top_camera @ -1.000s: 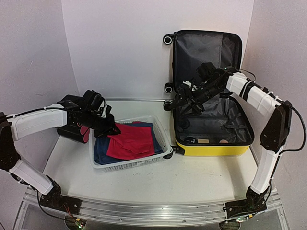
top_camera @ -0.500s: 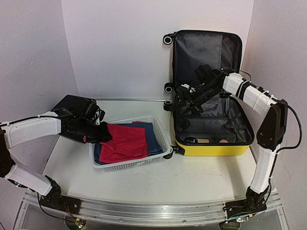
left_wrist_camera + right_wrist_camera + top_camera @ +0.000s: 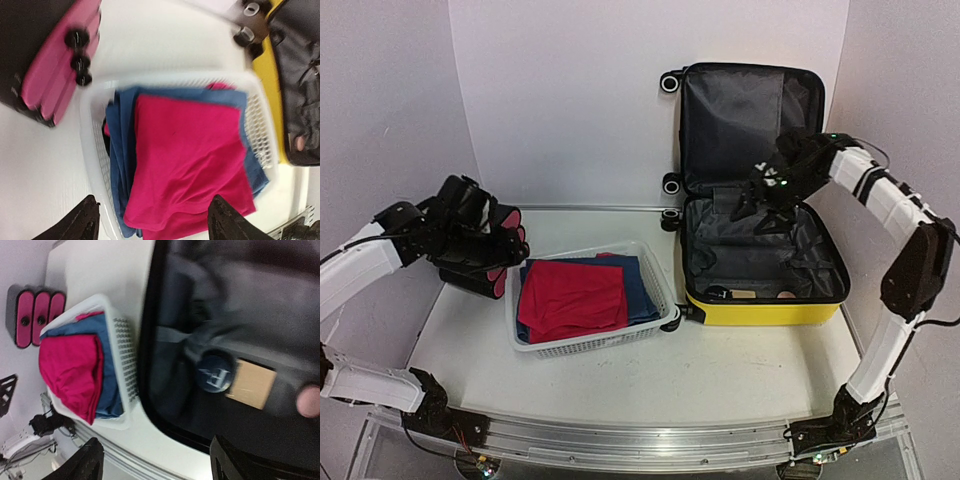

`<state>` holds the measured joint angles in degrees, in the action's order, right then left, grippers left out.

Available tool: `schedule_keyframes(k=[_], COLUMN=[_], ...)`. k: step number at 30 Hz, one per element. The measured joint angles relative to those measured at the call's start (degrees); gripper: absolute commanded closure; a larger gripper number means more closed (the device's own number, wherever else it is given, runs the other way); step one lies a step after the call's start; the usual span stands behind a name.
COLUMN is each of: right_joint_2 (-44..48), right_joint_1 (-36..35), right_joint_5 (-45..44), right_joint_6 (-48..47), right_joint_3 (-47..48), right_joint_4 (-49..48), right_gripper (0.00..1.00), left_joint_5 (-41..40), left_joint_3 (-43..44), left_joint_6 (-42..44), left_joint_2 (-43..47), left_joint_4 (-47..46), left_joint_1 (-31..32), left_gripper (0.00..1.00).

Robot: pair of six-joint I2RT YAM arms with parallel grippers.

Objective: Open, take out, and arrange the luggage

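The yellow luggage [image 3: 765,310] lies open at the right, its lid upright against the back wall and its dark grey lining [image 3: 250,300] showing. Inside near the front lie a round dark blue item [image 3: 214,371], a tan card [image 3: 251,384] and something pink [image 3: 308,401]. My right gripper [image 3: 760,205] hovers open above the luggage's interior, empty [image 3: 157,465]. My left gripper [image 3: 492,238] is open and empty [image 3: 155,226], raised beside the basket's left end. A red cloth [image 3: 190,150] lies folded on blue cloth [image 3: 117,140] in the white mesh basket [image 3: 655,280].
A black case with pink round ends [image 3: 470,278] stands at the left, just behind my left gripper and touching the basket's left end [image 3: 50,75]. White walls close in the back and both sides. The luggage's black wheels [image 3: 669,83] point left.
My left gripper opened, left the red cloth in the basket and drew back up and to the left. My right gripper swung rightward over the luggage's interior, still open.
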<state>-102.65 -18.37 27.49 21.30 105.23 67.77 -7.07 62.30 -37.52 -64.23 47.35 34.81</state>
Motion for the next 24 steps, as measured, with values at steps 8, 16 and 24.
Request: schedule_keyframes(k=[8,16,24], right_joint_2=[15.78,27.91,33.75], right_joint_1=[15.41,14.56,14.56], right_joint_5=[-17.42,-30.05,-28.59], right_joint_6=[-7.93,-14.03,-12.87], right_joint_3=[-1.20,0.59,-1.95], right_joint_4=[7.30,10.32,10.29], right_gripper=[0.02,0.02,0.02], left_joint_5=[-4.76,-9.97,-9.77], left_joint_3=[20.83,45.57,47.78], left_joint_6=[4.50,12.55,16.06], left_joint_2=[0.00,-7.26,-9.97], left_joint_4=[5.88,5.25,3.37], left_joint_1=[-0.15,-0.37,-0.44], left_gripper=[0.05,0.01,0.00])
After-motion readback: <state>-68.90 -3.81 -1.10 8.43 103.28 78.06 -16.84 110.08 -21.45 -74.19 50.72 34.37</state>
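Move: The red shirt in the basket lies about 15 cm to the left hand's right, 4 cm back and 14 cm below; the black-and-pink drawers stand some 9 cm to that hand's left, 6 cm farther out and 13 cm lower. The right hand is roughly above the suitcase's open bottom half, about 16 cm down. From this hand the small round case inside is some 9 cm left, 8 cm back and 20 cm below. Lift the left gripper nearly straight up, about 28 cm, away from the shirt and drawers, easing slightly forward and tipping the fingers up toward level. Meanwhile swing the empty right gripper some 19 cm right, rising and drawing back, out over the suitcase's right side, tipping up and turning clockwise. Open both grippers fully. ##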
